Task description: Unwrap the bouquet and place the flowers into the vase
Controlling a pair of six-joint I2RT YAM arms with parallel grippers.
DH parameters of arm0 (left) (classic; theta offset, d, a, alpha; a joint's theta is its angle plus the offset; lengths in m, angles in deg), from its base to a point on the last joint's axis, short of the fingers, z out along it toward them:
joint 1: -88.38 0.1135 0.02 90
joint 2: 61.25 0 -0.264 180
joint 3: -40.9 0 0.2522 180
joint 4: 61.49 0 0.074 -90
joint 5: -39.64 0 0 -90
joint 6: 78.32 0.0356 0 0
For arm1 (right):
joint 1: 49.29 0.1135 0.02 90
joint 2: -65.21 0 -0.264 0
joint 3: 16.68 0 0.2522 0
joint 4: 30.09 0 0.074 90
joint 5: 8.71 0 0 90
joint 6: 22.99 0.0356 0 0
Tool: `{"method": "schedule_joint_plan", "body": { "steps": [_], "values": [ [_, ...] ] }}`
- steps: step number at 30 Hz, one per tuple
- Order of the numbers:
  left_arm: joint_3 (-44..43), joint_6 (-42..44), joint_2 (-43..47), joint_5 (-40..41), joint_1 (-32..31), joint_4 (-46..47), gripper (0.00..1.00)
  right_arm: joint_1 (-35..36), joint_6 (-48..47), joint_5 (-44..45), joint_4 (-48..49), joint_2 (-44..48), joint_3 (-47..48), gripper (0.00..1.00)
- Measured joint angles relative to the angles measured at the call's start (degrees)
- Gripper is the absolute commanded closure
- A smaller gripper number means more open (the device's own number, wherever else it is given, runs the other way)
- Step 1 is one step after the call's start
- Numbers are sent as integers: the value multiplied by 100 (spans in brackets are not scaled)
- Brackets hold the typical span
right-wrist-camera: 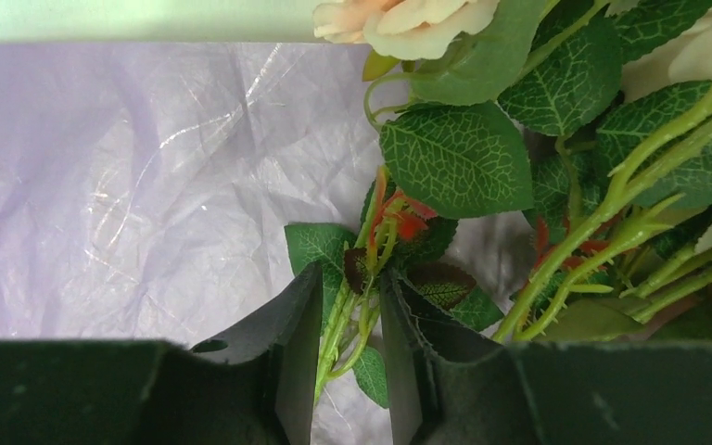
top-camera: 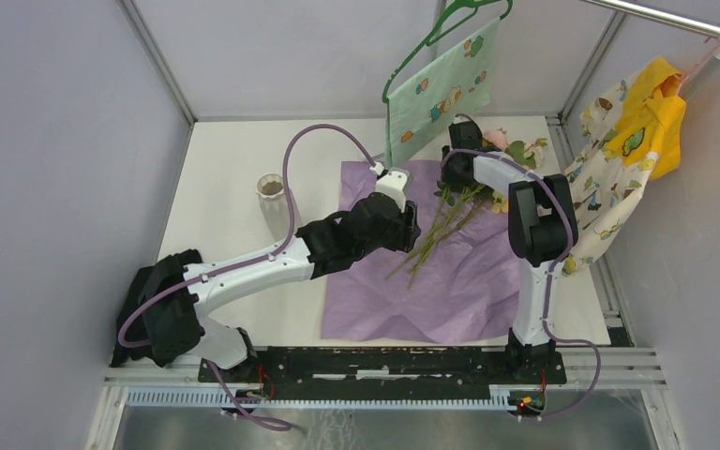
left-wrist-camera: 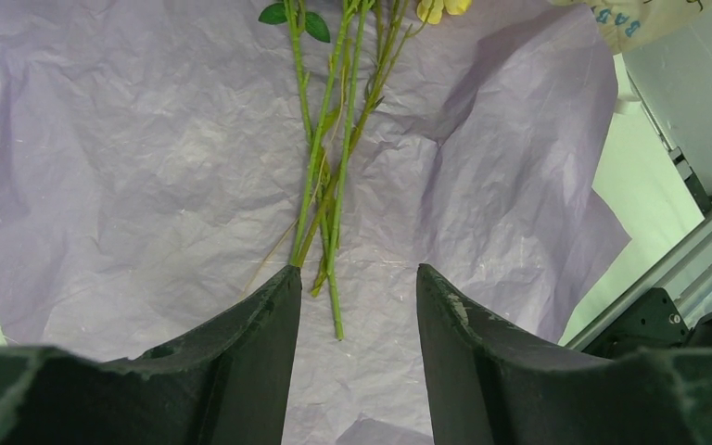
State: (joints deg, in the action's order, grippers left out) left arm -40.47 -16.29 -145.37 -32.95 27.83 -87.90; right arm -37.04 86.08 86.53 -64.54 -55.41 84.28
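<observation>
The bouquet lies unwrapped: its purple paper (top-camera: 450, 281) is spread flat on the table, and the flowers (top-camera: 441, 230) rest on it with their heads (top-camera: 497, 141) at the far right. My left gripper (top-camera: 411, 232) hovers open over the stem ends; in the left wrist view the bare green stems (left-wrist-camera: 320, 185) run away from between its fingertips (left-wrist-camera: 357, 271), untouched. My right gripper (top-camera: 452, 178) sits near the blooms. In the right wrist view it (right-wrist-camera: 350, 273) is closed narrowly on a cluster of thin stems (right-wrist-camera: 343, 315), below leaves and a peach rose (right-wrist-camera: 399, 19). The white vase (top-camera: 270, 187) stands upright left of the paper.
A mint-green patterned cloth on a hanger (top-camera: 441, 89) hangs just behind the flower heads. A yellow and white garment (top-camera: 633, 150) hangs from the rail at the right. The enclosure's metal frame (left-wrist-camera: 695, 250) runs along the right table edge.
</observation>
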Motion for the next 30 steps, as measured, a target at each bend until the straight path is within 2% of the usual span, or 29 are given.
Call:
{"method": "schedule_joint_plan", "body": {
  "steps": [1, 3, 6, 14, 20, 30],
  "values": [
    [2, 0, 0, -9, 9, 0, 45, 0, 9, 0, 2, -35, 26, 75],
    [2, 0, -2, -17, 20, 0, 45, -2, 17, -7, 7, -109, 68, 90],
    [4, 0, -20, -59, 35, 2, 46, -9, 68, -81, 68, -151, 74, 100],
    [52, -2, -50, -103, 44, -2, 47, -28, 195, -363, 511, 127, -380, 100],
    [85, 0, -50, -101, 50, -4, 47, -37, 378, -741, 1003, 1300, -1443, 100],
    [144, 0, -48, -90, 76, -9, 48, -37, 1163, -1438, 2669, 3394, -3200, 100]
  ]
}}
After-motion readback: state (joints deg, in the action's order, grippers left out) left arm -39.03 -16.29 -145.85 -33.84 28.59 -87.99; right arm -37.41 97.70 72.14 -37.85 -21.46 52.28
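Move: The peach rose stem lies right between the right hand's half-open fingers, just below the hand point. The other flowers' heads are about 14 cm to that hand's right and 3 cm farther out, the middle of the purple paper some 20 cm back and 6 cm left, and the vase about 17 cm back and 38 cm left. From the left hand, the stem lies roughly 24 cm ahead, 12 cm right and 19 cm below. The right hand first eases barely forward and down while its fingers shut fully, pinching the peach rose stem just under its leaves, close above the purple paper. It then keeps that pinch and lifts the rose some 13 cm, at the same time drawing back about 7 cm and drifting a little left, away from the other flowers, as the wrist tips the fingers upward and rolls its left side up by roughly 25 degrees each. ##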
